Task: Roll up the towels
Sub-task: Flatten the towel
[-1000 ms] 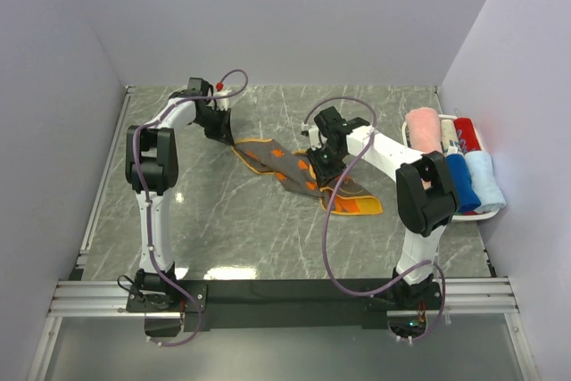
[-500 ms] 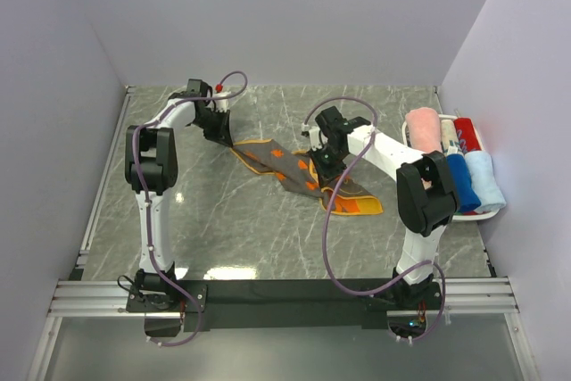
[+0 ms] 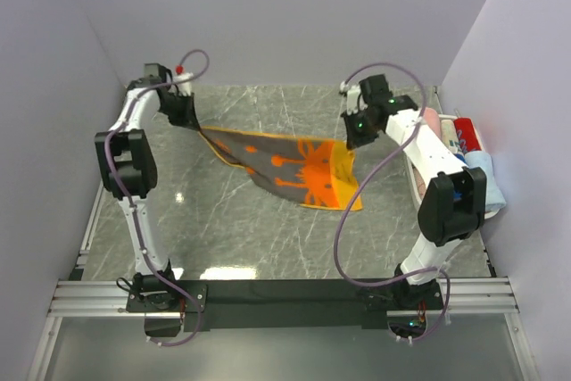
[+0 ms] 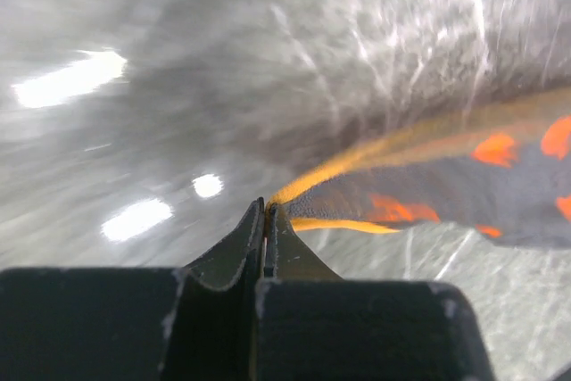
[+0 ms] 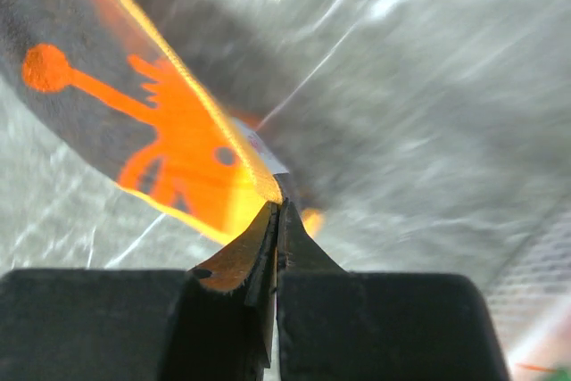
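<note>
A grey-and-orange towel with an orange cartoon hangs stretched above the marble table between both arms. My left gripper is shut on its far left corner, whose orange hem runs out of the closed tips. My right gripper is shut on the far right corner, and the orange print spreads left from its tips. The towel's near edge sags toward the table. Rolled towels, pink, red, blue and pale blue, lie at the right.
A white basket at the right edge holds the rolled towels, partly behind my right arm. Walls close in the table on the left, back and right. A purple cable loops down from the right arm over the table.
Both grippers rose and moved apart toward the back corners, pulling the crumpled towel off the table and spreading it flat between them. The right gripper closed on its corner.
</note>
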Robot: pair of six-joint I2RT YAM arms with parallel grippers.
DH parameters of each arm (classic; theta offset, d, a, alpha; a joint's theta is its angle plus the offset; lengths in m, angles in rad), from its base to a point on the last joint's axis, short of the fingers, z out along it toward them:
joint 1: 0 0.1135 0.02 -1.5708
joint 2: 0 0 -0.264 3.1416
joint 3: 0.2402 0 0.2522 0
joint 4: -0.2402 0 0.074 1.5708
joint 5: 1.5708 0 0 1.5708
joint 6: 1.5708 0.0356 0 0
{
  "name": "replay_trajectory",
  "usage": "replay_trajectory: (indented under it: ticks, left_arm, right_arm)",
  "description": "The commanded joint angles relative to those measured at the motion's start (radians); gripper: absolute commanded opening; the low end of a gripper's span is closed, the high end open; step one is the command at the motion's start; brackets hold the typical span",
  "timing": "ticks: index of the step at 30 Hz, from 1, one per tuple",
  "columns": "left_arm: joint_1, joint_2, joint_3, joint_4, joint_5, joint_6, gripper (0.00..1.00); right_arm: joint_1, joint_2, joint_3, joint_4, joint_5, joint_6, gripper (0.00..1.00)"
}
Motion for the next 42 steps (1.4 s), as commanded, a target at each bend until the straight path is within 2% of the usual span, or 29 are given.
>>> replay_trajectory:
  ticks: [1, 5, 9, 15, 21, 25, 28, 33, 38, 42]
  left_arm:
    - [0.001, -0.141, 0.088, -0.035, -0.018, 0.079, 0.0]
    - [0.002, -0.228, 0.108, -0.055, -0.044, 0.128, 0.0]
    - [0.023, -0.369, 0.04, -0.014, -0.073, 0.124, 0.0]
    - [0.071, -0.641, -0.162, 0.003, -0.087, 0.128, 0.0]
    - [0.082, -0.981, -0.501, 0.019, -0.106, 0.165, 0.0]
    - [0.085, -1.193, -0.604, -0.022, -0.119, 0.184, 0.0]
    - [0.083, -1.248, -0.641, -0.043, -0.162, 0.197, 0.0]
    - [0.082, -1.174, -0.699, 0.022, -0.172, 0.193, 0.0]
    - [0.083, -0.944, -0.693, 0.129, -0.175, 0.184, 0.0]
    - [0.074, -0.723, -0.617, 0.21, -0.204, 0.178, 0.0]
  right_arm:
    - [-0.03, -0.041, 0.104, 0.008, 0.023, -0.063, 0.0]
    - [-0.061, -0.08, 0.164, 0.044, 0.044, -0.109, 0.0]
    - [-0.102, -0.133, 0.181, 0.064, 0.054, -0.134, 0.0]
    - [-0.122, -0.365, 0.008, 0.096, 0.009, -0.172, 0.0]
    - [-0.124, -0.648, -0.226, 0.099, 0.003, -0.18, 0.0]
    - [-0.125, -0.791, -0.284, 0.032, -0.029, -0.195, 0.0]
    - [-0.128, -0.824, -0.301, 0.002, -0.042, -0.205, 0.0]
    - [-0.125, -0.717, -0.318, 0.06, -0.035, -0.205, 0.0]
    - [-0.122, -0.405, -0.215, 0.117, -0.08, -0.179, 0.0]
    - [-0.121, -0.135, -0.08, 0.143, -0.111, -0.116, 0.0]
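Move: Both hands already pinch the towel's far corners, which hang off the table. The bare table it is to be spread over centres about 14 cm back from the left hand, 18 cm to its right and 7 cm below. From the right hand that spot is some 20 cm left, 2 cm back and 13 cm down; the towel's near right corner hangs about 10 cm back and 5 cm right, and the basket stands roughly 27 cm to the right, level with it. Keeping their pinch on the far corners, both hands sweep the towel up and back towards the bases, the left climbing about 22 cm, the right 15 cm after starting slightly forward, with fingertips tipping up some 35 degrees. They then reverse quickly forward and down roughly 10 cm over the table, wrists partly tipping back, ending several centimetres wider apart with the far edge stretched between them. ##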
